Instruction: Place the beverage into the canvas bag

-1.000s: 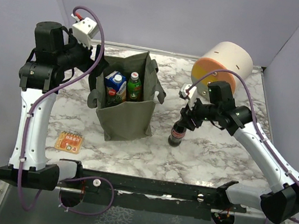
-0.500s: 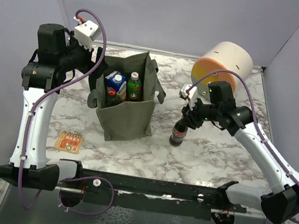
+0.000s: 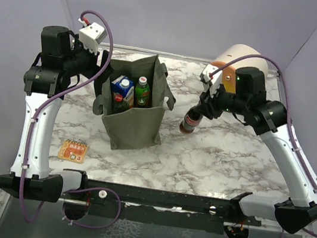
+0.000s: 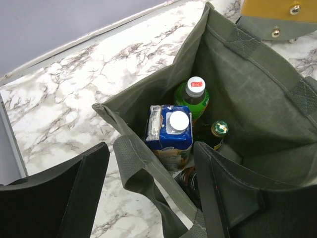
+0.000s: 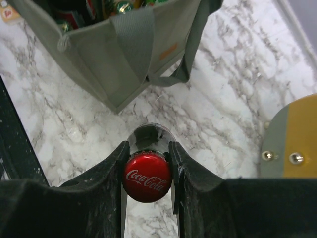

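The beverage, a dark cola bottle [image 3: 190, 122] with a red cap [image 5: 147, 177], hangs tilted above the marble table, right of the canvas bag [image 3: 136, 124]. My right gripper [image 3: 202, 109] is shut on its neck, both fingers pressed against it just under the cap [image 5: 147, 151]. The olive bag stands upright and open-topped [image 4: 247, 89]; its side and handle fill the upper left of the right wrist view [image 5: 94, 49]. My left gripper [image 4: 151, 193] is open at the bag's left edge [image 3: 100, 76]. One finger is outside and one inside, with the rim and handle loop between them.
Inside the bag stand a blue carton [image 4: 168, 131], a green bottle [image 4: 193, 96] and a dark bottle with a green cap [image 4: 218, 130]. A cream-and-orange cylinder [image 3: 245, 63] lies at the back right, behind my right arm. A small orange packet [image 3: 73, 151] lies at the front left.
My right gripper closed on the cola bottle's neck, lifted it off the table and carried it a little toward the back. The left arm has barely shifted.
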`<state>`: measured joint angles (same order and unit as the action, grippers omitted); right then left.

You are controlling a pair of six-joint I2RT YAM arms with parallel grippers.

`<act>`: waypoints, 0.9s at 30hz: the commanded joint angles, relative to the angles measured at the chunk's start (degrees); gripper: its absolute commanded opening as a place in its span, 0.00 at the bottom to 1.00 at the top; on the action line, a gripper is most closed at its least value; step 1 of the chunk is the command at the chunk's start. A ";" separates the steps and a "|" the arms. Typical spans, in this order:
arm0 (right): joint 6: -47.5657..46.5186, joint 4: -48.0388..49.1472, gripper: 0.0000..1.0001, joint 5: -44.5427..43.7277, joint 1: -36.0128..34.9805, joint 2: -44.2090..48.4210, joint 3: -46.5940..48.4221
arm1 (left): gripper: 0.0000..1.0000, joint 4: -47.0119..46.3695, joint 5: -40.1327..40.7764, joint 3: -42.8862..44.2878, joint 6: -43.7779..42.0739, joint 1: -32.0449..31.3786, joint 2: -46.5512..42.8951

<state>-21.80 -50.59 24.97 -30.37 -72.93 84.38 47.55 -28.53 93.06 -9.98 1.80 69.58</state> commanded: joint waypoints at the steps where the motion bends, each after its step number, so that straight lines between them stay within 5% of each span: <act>1: 1.90 4.60 0.01 -2.67 0.18 -1.42 11.39 | 0.71 -0.71 1.89 -0.94 -0.33 0.28 -0.41; 15: 0.50 1.18 0.01 -2.95 0.14 -16.79 48.09 | 0.70 0.41 2.06 -1.65 -2.32 0.22 0.25; 27: 4.28 8.38 0.01 1.69 -2.23 -22.55 60.38 | 0.69 0.31 2.41 -2.09 -3.53 0.22 0.53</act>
<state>-19.05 -55.94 23.03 -30.72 -94.74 137.91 48.25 -27.35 90.98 -12.62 1.80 69.73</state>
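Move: The cola bottle is already off the table, held by its cap in my right hand. The bag's mouth, where it is to go, lies about 25 cm to the left, 6 cm ahead and a little below. Inside, the green-labelled bottle stands 22 cm left and 9 cm ahead, the juice carton 27 cm left and 8 cm ahead. The cream drum sits some 23 cm ahead and 13 cm right. For my left hand, the mouth is about 9 cm right, 2 cm back and 13 cm lower. I keep my right-hand grip on the cola bottle's cap and hoist it steeply, about 20 cm up, swinging forward some 6 cm until I am roughly level with the bag's mouth and drifting a little left near the end. My wrist tips the fingers up by about 25 degrees, bringing the bottle nearer to lying flat. My left hand, fingers still wide open at the bag's left rim, sinks slightly. ##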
